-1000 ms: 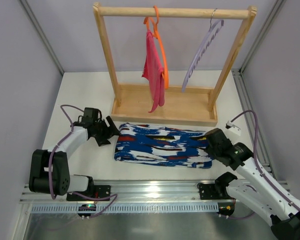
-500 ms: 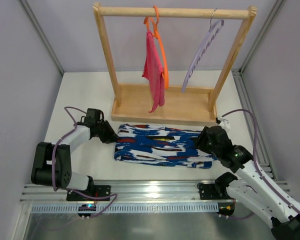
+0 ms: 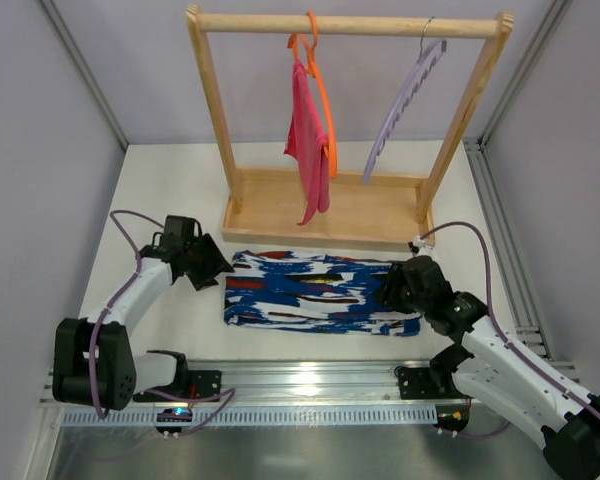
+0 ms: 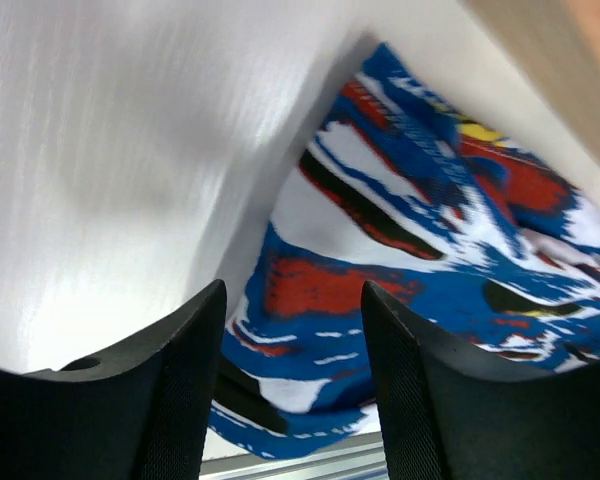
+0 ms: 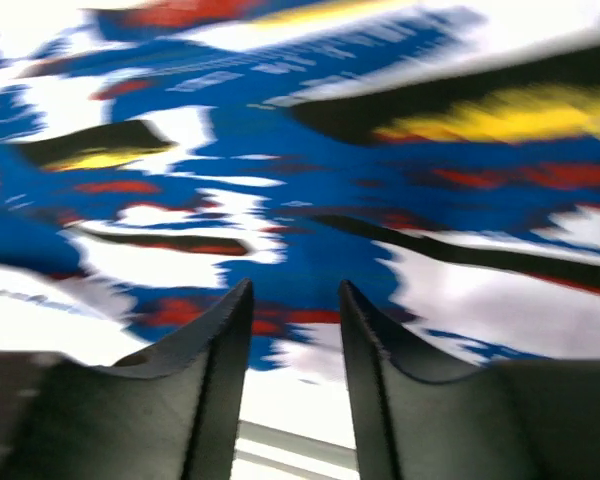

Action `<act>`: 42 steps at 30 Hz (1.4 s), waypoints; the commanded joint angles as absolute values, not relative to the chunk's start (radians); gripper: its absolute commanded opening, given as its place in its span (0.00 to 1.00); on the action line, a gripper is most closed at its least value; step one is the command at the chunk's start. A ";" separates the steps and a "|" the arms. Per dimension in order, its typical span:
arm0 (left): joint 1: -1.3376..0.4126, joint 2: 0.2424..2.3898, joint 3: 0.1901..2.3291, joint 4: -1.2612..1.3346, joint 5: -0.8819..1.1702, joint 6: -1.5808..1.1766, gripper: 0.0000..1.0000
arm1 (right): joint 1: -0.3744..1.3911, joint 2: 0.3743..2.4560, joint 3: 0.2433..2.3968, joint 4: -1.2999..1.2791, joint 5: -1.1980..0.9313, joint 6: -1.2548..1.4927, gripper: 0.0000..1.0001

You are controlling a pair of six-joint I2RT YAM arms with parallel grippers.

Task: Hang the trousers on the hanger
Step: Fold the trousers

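The trousers (image 3: 315,292) lie folded flat on the white table in front of the rack, a long blue, white, red and black printed strip. My left gripper (image 3: 218,268) sits at their left end, open; in the left wrist view the cloth's edge (image 4: 430,230) shows between and beyond the gripper (image 4: 292,300), unpinched. My right gripper (image 3: 392,288) is over their right end, open; the right wrist view shows the gripper (image 5: 295,290) hovering just above the print (image 5: 310,150). The lilac hanger (image 3: 405,110) hangs empty from the right side of the rail.
A wooden rack (image 3: 325,228) stands just behind the trousers, its base tray close to both grippers. An orange hanger with pink cloth (image 3: 310,135) hangs mid-rail. The metal rail of the table's front edge (image 3: 300,380) runs just below the trousers.
My right gripper has slid left onto the trousers' right end. The left gripper stayed at the left end. The cloth has shifted a little to the left.
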State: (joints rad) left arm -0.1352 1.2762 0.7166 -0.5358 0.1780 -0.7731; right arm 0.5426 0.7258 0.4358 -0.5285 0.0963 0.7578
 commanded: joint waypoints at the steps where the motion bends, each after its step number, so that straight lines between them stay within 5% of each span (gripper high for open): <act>1: -0.133 1.183 0.781 -0.505 0.227 -0.755 0.57 | 0.609 0.758 0.552 -0.391 -0.049 0.670 0.40; 8: -0.147 1.251 0.788 -0.296 0.540 -0.804 0.14 | 0.848 1.003 0.742 -0.152 -0.018 0.663 0.19; 12: -0.147 1.316 0.778 -0.249 0.554 -0.815 0.07 | 0.940 1.207 0.810 0.029 -0.031 0.626 0.18; 23: -0.149 1.473 0.727 -0.170 0.384 -0.861 0.00 | 1.109 1.814 0.841 0.483 -0.087 0.603 0.18; 34: -0.147 1.497 0.744 -0.273 0.295 -0.827 0.01 | 1.195 1.715 0.939 0.338 0.031 0.477 0.18; 42: -0.141 1.477 0.810 -0.405 0.224 -0.766 0.00 | 1.195 1.851 1.128 0.411 -0.055 0.433 0.19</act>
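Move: The left hand hovers about 3 cm above the trousers' left edge; their far-left corner is roughly 6 cm straight ahead, and the rack's near-left corner some 8 cm straight ahead. The right hand is about 5 cm above the folded trousers near their right end. Their left end lies some 35 cm to its left, level with it fore and aft, and the middle of the rack's front rail about 12 cm ahead and 13 cm left. Right hand arcs some 30 cm left to the trousers' left end, dips, lifts; left hand shuts, dipping there. ##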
